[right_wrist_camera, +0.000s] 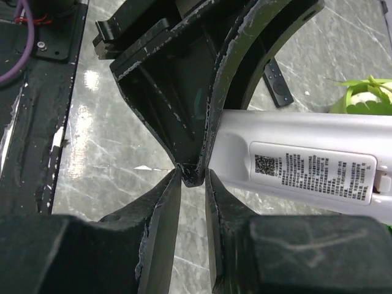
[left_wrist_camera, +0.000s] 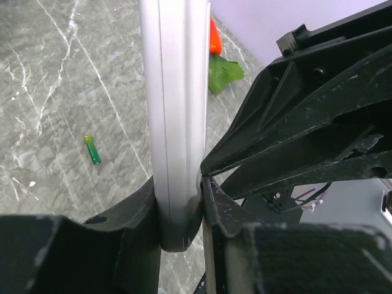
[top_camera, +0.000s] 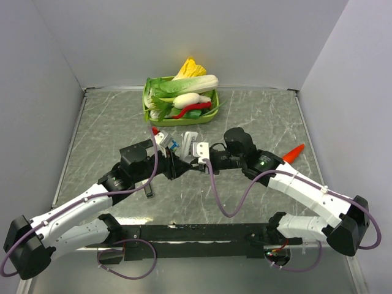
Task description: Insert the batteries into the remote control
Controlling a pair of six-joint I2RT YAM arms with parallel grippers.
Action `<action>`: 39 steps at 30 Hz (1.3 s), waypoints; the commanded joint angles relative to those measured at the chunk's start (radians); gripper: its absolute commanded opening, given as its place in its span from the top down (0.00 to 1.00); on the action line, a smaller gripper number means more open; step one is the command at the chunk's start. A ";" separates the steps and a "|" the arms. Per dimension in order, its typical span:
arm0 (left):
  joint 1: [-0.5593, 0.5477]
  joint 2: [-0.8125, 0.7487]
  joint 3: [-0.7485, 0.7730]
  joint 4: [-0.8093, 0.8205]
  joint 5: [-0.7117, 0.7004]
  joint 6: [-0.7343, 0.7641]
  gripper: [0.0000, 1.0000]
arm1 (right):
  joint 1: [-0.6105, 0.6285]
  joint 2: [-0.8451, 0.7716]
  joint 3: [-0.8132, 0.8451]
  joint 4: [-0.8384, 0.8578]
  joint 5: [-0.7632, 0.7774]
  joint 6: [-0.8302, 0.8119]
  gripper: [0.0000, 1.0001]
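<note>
The white remote control [left_wrist_camera: 174, 110] is clamped between the fingers of my left gripper [left_wrist_camera: 179, 202], which is shut on its lower end. It shows over the table's middle [top_camera: 188, 139], its labelled back [right_wrist_camera: 306, 165] facing the right wrist camera. My right gripper [right_wrist_camera: 193, 177] meets the left one there [top_camera: 197, 160]. Its jaws stand narrowly apart, with the tip of a left finger [right_wrist_camera: 184, 110] wedged between them and the remote just outside. A green battery [left_wrist_camera: 92, 149] lies on the table. A small red thing [top_camera: 156, 130] lies beyond the left gripper.
A green basket [top_camera: 147, 110] of toy vegetables stands at the back centre. An orange carrot [top_camera: 294, 152] lies at the right. A small black remote [right_wrist_camera: 278, 82] [top_camera: 148, 190] lies flat on the table near the left arm.
</note>
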 commanded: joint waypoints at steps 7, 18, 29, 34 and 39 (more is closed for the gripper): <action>-0.002 0.020 0.038 0.037 -0.029 -0.008 0.99 | 0.005 -0.169 -0.078 0.153 0.128 0.024 0.57; -0.002 0.032 0.066 0.021 0.006 -0.003 0.99 | 0.007 -0.170 -0.101 0.281 0.216 -0.030 0.17; -0.002 0.028 0.075 0.006 0.004 0.003 0.99 | 0.007 -0.112 -0.057 0.290 0.219 -0.044 0.17; -0.002 0.029 0.077 0.003 0.003 0.011 0.99 | 0.005 -0.100 -0.046 0.289 0.233 -0.050 0.17; -0.002 0.023 0.077 -0.003 0.001 0.018 0.99 | 0.005 -0.087 -0.032 0.289 0.230 -0.051 0.16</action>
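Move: The remote control sits in the left gripper, its middle about 4 cm ahead of that hand, 2 cm to its right and 3 cm higher. From the right hand, whose closed tips are at the remote's near end beside the left fingertips, that middle is roughly 5 cm ahead, 1 cm left and 2 cm higher. On the table some 22 cm below the right hand, the green battery lies about 4 cm ahead and 3 cm right, the battery cluster 12 cm ahead and 9 cm left. Open the right gripper wide and lift it clear of the remote's near end, rising about 6 cm while easing right, then carry it forward and sink some 2 cm, bringing the spread fingers up to the remote's middle; tip the fingers upward and turn the wrist clockwise on the way. Keep the left grip on the remote, letting that hand dip about 1.5 cm and recover partly. ##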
